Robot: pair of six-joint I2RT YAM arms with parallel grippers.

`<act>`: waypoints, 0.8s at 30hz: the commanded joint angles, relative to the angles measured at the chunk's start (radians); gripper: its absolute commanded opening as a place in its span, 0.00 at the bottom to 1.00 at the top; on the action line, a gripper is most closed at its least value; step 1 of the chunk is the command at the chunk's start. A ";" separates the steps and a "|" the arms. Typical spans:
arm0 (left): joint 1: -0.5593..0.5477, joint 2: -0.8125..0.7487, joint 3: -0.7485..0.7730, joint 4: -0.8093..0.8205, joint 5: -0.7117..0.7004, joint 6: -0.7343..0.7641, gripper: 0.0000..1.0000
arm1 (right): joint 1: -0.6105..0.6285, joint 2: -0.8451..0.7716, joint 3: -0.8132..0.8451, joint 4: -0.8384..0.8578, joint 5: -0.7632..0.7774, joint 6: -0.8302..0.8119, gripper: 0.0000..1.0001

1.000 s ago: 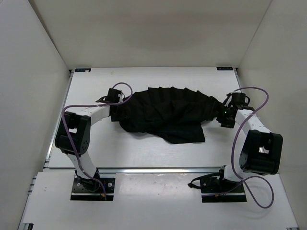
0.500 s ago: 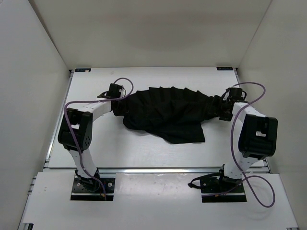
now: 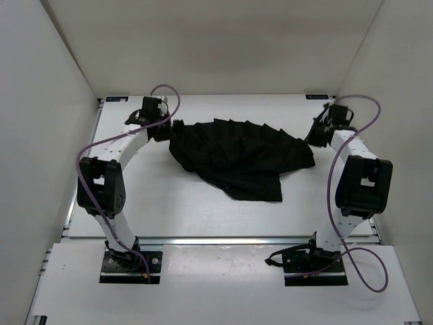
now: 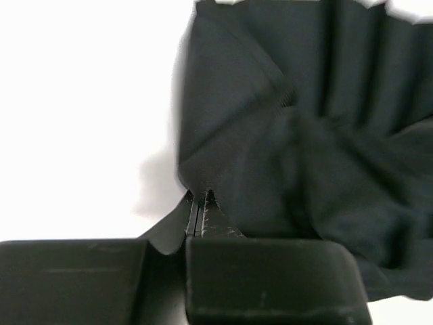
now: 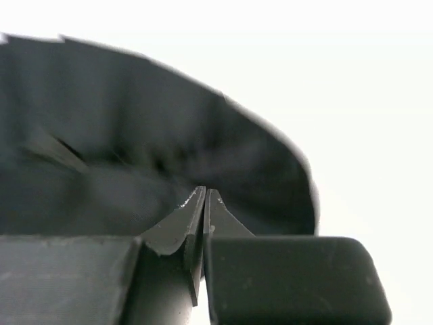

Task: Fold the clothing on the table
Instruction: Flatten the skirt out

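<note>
The clothing [image 3: 237,152], black and pleated, lies spread across the middle of the white table [image 3: 169,210], with a flap trailing toward the near edge. My left gripper [image 3: 173,127] is at its far-left corner, shut on a pinch of fabric. In the left wrist view the cloth [image 4: 304,135] gathers into the closed tips of the left gripper [image 4: 201,193]. My right gripper [image 3: 315,139] hovers just past the garment's right end with its jaws pressed together. In the right wrist view the right gripper [image 5: 206,191] shows no fabric between its tips, and the clothing [image 5: 101,149] lies blurred behind them.
White walls [image 3: 54,101] enclose the table on the left, back and right. A silver rail [image 3: 223,239] runs along the near edge, with both arm bases on its near side. Purple cables [image 3: 358,108] loop off each arm.
Both grippers have shut. The left one has moved toward the back, dragging the cloth's corner with it. The right one has moved toward the back, and the garment's right end stays lower.
</note>
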 commanded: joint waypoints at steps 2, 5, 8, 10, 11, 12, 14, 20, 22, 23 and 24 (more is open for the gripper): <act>0.049 -0.175 0.269 0.002 -0.017 0.051 0.00 | 0.039 -0.144 0.288 0.014 0.024 -0.084 0.00; 0.031 -0.247 0.473 -0.028 -0.091 0.080 0.00 | 0.081 -0.193 0.519 -0.052 0.040 -0.136 0.00; -0.006 -0.345 0.534 0.034 -0.142 0.087 0.00 | 0.102 -0.239 0.621 -0.075 -0.021 -0.146 0.00; 0.002 -0.390 0.518 0.039 -0.133 0.070 0.00 | 0.098 -0.317 0.484 -0.048 -0.085 -0.117 0.15; 0.002 -0.411 0.482 0.042 -0.140 0.067 0.00 | 0.075 -0.332 0.429 -0.016 -0.119 -0.105 0.26; -0.006 -0.433 0.419 0.042 -0.142 0.068 0.00 | 0.058 -0.378 0.310 -0.002 -0.179 -0.083 0.40; -0.018 -0.477 0.298 0.057 -0.133 0.062 0.00 | 0.059 -0.425 0.131 0.027 -0.265 -0.063 0.54; -0.093 -0.531 0.005 0.048 -0.091 0.021 0.00 | 0.269 -0.462 -0.317 0.102 -0.294 -0.002 0.65; -0.186 -0.516 -0.043 0.050 -0.076 0.004 0.00 | 0.306 -0.481 -0.404 0.149 -0.323 0.075 0.65; -0.240 -0.507 -0.064 0.056 -0.058 -0.016 0.00 | 0.317 -0.498 -0.432 0.165 -0.317 0.089 0.65; -0.269 -0.482 -0.083 0.068 -0.025 -0.033 0.00 | 0.307 -0.510 -0.446 0.169 -0.313 0.087 0.65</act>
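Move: In the left hand's shut fingers is the far-left corner of the skirt, whose middle lies about 24 cm to that hand's right, 10 cm back and some 8 cm below. The right hand pinches the far edge near the other end; from it the skirt's middle is roughly 24 cm to the left, 7 cm back and 6 cm below. The loose near corner sits about 22 cm back from the right hand, 11 cm left and 7 cm below. Flinging the skirt up, both hands whip some 40 cm high, first a little forward, then back, fingers tipping up 50 degrees or more. Near the top the right hand opens and lets go, then drops empty to its starting height, ending farther back and left. The left keeps its pinch and sinks about halfway, its fingers tipping partly down again. ##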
